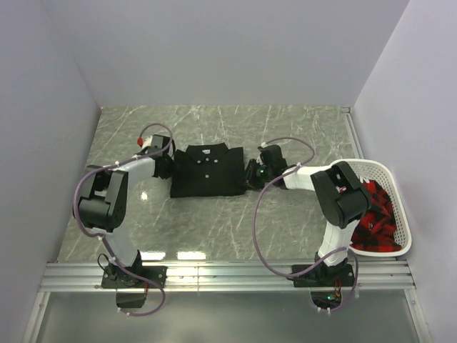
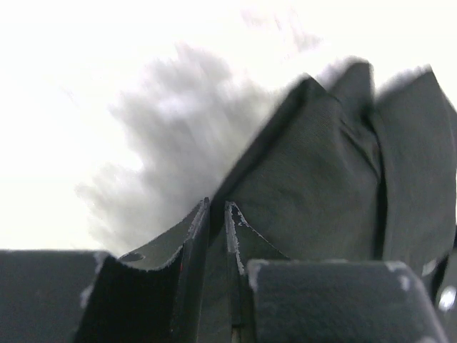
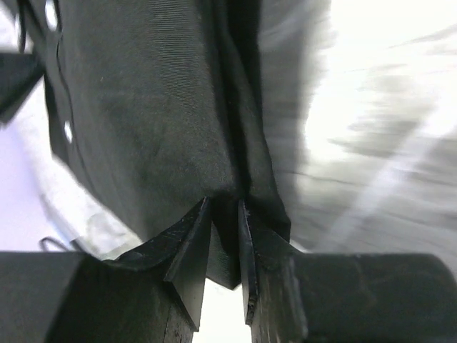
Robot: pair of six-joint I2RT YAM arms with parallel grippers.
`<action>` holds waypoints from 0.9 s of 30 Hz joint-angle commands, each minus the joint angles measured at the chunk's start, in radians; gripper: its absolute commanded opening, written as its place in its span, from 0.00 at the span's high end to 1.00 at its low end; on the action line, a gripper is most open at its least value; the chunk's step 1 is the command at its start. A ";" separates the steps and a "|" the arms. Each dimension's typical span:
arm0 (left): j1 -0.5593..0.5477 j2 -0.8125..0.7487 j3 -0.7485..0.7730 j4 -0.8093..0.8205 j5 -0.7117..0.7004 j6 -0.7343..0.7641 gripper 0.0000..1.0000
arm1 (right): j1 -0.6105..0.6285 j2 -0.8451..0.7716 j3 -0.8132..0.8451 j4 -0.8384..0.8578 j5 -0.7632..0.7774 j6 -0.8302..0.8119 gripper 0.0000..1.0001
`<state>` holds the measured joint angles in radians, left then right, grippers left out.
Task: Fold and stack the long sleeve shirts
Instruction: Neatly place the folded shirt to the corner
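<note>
A black collared long sleeve shirt point(image 1: 207, 171) with small pale buttons lies folded into a rectangle on the table's middle, collar at the far side. My left gripper point(image 1: 168, 167) is at its left edge, and the left wrist view shows it point(image 2: 216, 207) shut on a fold of the black shirt point(image 2: 321, 179). At the shirt's right edge my right gripper point(image 1: 250, 174) is down low. In the right wrist view the right gripper point(image 3: 223, 204) is shut on the black cloth point(image 3: 157, 121), a corner of which pokes down between the fingers.
A white slatted basket point(image 1: 395, 187) at the right edge holds red and black clothing point(image 1: 375, 216). The grey marbled table point(image 1: 214, 229) is walled by white panels on three sides. A metal rail point(image 1: 214, 275) runs along the near edge by the arm bases.
</note>
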<state>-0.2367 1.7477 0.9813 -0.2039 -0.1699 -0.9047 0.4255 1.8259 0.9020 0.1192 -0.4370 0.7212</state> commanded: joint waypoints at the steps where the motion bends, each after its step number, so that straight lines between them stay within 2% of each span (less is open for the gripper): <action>1: 0.060 0.056 0.083 -0.054 -0.072 0.053 0.79 | 0.044 0.038 0.043 0.121 -0.009 0.113 0.70; 6: 0.148 0.113 0.212 -0.052 -0.039 0.087 0.76 | 0.058 0.070 0.141 0.142 -0.019 0.165 0.67; 9: 0.152 0.049 0.232 -0.061 -0.036 0.090 0.66 | 0.059 0.003 0.159 0.079 0.033 0.124 0.61; 13: 0.151 -0.108 0.140 -0.054 -0.016 0.029 0.34 | 0.047 -0.121 0.143 -0.021 0.107 0.047 0.52; 15: 0.149 -0.216 0.082 -0.031 0.027 -0.040 0.18 | 0.039 -0.203 0.114 -0.041 0.130 0.031 0.44; 17: 0.137 -0.320 -0.018 -0.008 0.078 -0.112 0.09 | 0.021 -0.284 0.091 -0.070 0.139 0.008 0.39; 19: 0.097 -0.381 -0.105 0.004 0.087 -0.160 0.01 | 0.009 -0.344 0.051 -0.093 0.162 -0.012 0.38; 20: 0.077 -0.439 -0.136 0.009 0.089 -0.215 0.01 | -0.005 -0.399 0.040 -0.104 0.178 -0.020 0.34; 22: -0.001 -0.494 -0.235 0.041 0.087 -0.282 0.01 | -0.010 -0.456 0.014 -0.139 0.205 -0.051 0.34; 23: -0.033 -0.548 -0.271 0.058 0.075 -0.368 0.01 | -0.011 -0.506 0.006 -0.148 0.230 -0.061 0.34; 27: -0.194 -0.635 -0.423 0.167 -0.053 -0.574 0.04 | -0.024 -0.611 -0.055 -0.170 0.256 -0.088 0.34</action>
<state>-0.3519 1.1618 0.6312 -0.1314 -0.1371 -1.2575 0.4118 1.2816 0.8928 -0.0051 -0.2386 0.6827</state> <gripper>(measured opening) 0.963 0.664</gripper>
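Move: The folded shirt is already gripped by both side edges. Its middle lies about 12 cm to the left hand's right, level with it, and about 14 cm to the right hand's left and 3 cm ahead. The table's far-left corner, which it is headed for, is some 25 cm ahead and 30 cm left of the left hand, and about 31 cm ahead and 57 cm left of the right hand. The shirt is carried on along the table towards the far-left corner: the left hand goes about 7 cm left and 5 cm forward, the right about 4 cm left and a little forward. Then both open and let go, rising 10 cm or more while the fingers tip upward. The left hand swings back and right across the shirt's near side, rolling its left side down; the right climbs to some 18 cm and draws off to the right. ##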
